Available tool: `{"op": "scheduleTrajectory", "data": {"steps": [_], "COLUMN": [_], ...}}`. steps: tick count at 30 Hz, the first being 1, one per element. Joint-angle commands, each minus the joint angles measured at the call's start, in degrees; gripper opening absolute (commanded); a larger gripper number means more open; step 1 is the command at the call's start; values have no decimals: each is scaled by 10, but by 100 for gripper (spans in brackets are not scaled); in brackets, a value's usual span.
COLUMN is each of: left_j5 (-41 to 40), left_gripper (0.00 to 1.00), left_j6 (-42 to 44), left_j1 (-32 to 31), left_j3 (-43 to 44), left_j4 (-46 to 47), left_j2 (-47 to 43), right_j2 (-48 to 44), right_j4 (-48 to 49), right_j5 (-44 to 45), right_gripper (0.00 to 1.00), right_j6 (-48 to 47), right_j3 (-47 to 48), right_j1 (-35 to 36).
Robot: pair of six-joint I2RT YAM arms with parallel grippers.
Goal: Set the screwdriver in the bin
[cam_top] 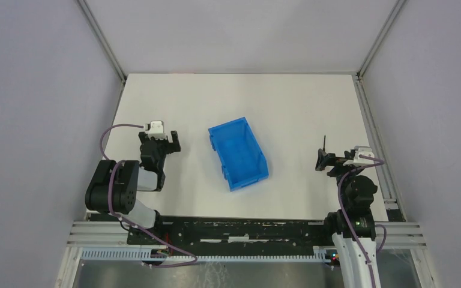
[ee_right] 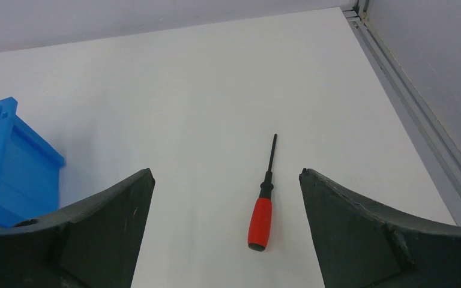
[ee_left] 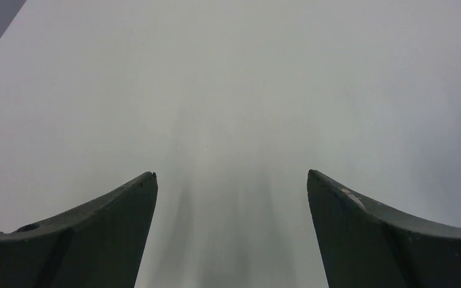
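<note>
The screwdriver (ee_right: 262, 215), with a red handle and thin black shaft, lies on the white table with its tip pointing away. In the right wrist view it sits between my right gripper's (ee_right: 225, 174) open fingers, closer to the right one and below them, untouched. In the top view only its shaft (cam_top: 324, 143) shows, past my right gripper (cam_top: 325, 161). The blue bin (cam_top: 238, 153) stands mid-table, empty, and its corner shows in the right wrist view (ee_right: 12, 162). My left gripper (cam_top: 163, 146) is open and empty left of the bin, over bare table (ee_left: 231, 174).
The table's right edge has a metal rail (cam_top: 373, 138) near the right gripper, also seen in the right wrist view (ee_right: 417, 114). Grey walls enclose the table on three sides.
</note>
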Motion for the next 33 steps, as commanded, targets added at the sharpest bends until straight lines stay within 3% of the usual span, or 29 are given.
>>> {"op": "scheduleTrajectory", "data": {"steps": [1, 4, 8, 10, 12, 17, 20, 25, 33], "left_j5": [8, 8, 7, 8, 7, 8, 9, 8, 7], "left_gripper": [100, 100, 100, 100, 100, 100, 100, 100, 100], "left_j6": [-17, -16, -17, -17, -17, -17, -17, -17, -17], "left_j1": [4, 4, 4, 4, 4, 4, 4, 4, 4], "left_j3": [2, 2, 2, 2, 2, 2, 2, 2, 2], "left_j4": [18, 18, 18, 18, 18, 19, 19, 18, 18], "left_j2": [-10, -10, -10, -10, -10, -10, -10, -10, -10], "right_j2": [-15, -22, -1, 55, 151, 478, 624, 714, 801], "right_j4": [43, 58, 106, 105, 43, -229, -326, -274, -161], "right_j5": [20, 68, 40, 50, 63, 116, 103, 71, 58], "right_gripper": [98, 98, 98, 98, 98, 98, 98, 96, 75], "right_j6": [14, 54, 4, -8, -31, -66, -74, -49, -32], "right_j3": [0, 12, 72, 125, 232, 542, 631, 541, 374], "right_j1": [-1, -1, -2, -1, -1, -2, -2, -3, -22]}}
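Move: The screwdriver lies on the table about 11 cm ahead of the right hand, roughly 1 cm to its right and some 17 cm below, its red handle end nearest the arm and its shaft pointing outward. The blue bin stands level with the screwdriver in reach, around 36 cm to the left of it. From the idle left hand the screwdriver is about 68 cm to the right, 3 cm back and 7 cm below. Towards the screwdriver the right hand takes a high arc: up about 20 cm, swinging forward over it as it climbs, then plunging fast by some 32 cm while drawing back about 7 cm. The wrist tips down about 60 degrees, and on the way down the wide-open fingers narrow to roughly three-quarters, ending above and astride the handle without touching it. ##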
